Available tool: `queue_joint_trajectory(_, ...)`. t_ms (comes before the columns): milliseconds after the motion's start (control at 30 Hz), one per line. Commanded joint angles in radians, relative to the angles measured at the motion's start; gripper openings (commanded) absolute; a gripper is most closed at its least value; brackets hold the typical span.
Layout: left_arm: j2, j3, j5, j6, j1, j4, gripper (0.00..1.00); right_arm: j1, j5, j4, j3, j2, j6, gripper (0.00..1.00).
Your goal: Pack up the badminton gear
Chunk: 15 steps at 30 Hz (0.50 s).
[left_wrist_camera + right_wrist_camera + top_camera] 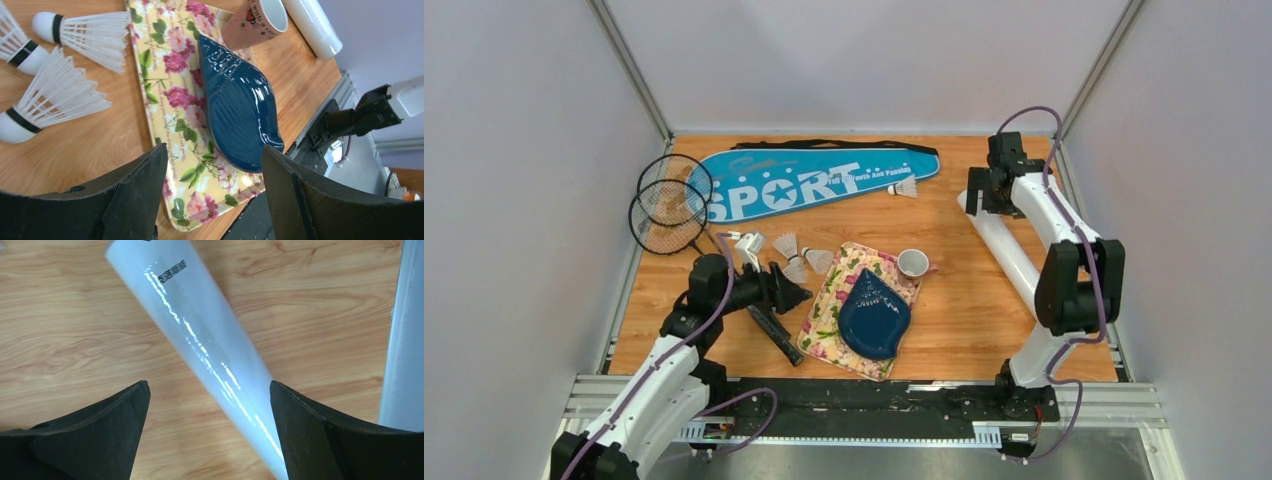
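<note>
The long blue "SPORT" racket bag (pixel 824 180) lies flat at the back. Two black rackets (pixel 669 205) rest at the far left, their handles (pixel 774 335) running under my left arm. Three white shuttlecocks (pixel 796 256) lie beside the floral tray, and a further one (pixel 904 188) sits by the bag's narrow end. My left gripper (pixel 802 293) (pixel 215 165) hangs open at the tray's left edge, shuttlecocks (pixel 55 100) beyond it. The long white tube (pixel 1004 245) (pixel 200 335) lies on the right. My right gripper (pixel 980 200) (pixel 210 400) stands open astride its far end.
A floral tray (pixel 824 320) (pixel 170 100) holds a dark blue plate (pixel 874 315) (pixel 240 100). A small pink cup (pixel 913 263) (pixel 255 20) stands at the tray's far corner. Grey walls close in both sides, and a metal rail (pixel 874 400) runs along the near edge.
</note>
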Motion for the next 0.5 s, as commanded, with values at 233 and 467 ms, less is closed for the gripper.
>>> queue_joint_trajectory(233, 0.044, 0.118, 0.041, 0.048, -0.069, -0.035, 0.77, -0.010, 0.109, -0.126, 0.020, 0.141, -0.176, 0.94)
queue_joint_trajectory(467, 0.012, 0.081, 0.038, -0.024, -0.071, 0.012, 0.77, -0.010, 0.051, -0.089, 0.078, 0.237, -0.241, 0.91)
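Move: The white tube lies on the table under the open right hand, slanting from far left to near right; its middle is about 8 cm back, 6 cm right and 9 cm below, with the outer part nearest the hand. The shuttlecock by the blue bag is some 9 cm ahead and 21 cm left; the mug is about 10 cm back and 16 cm left. From the left hand, the white tube is roughly 11 cm ahead and 43 cm right. Down onto the outer half of the white tube: the right hand sinks about 5.5 cm, easing some 3 cm back and 2.5 cm right, fast at first and then slowing. Its fingers swing nearly 20 degrees to point almost straight down and stay wide open on either side of the tube; contact can't be seen. The open left hand rises about 2 cm, drifting slightly right. ##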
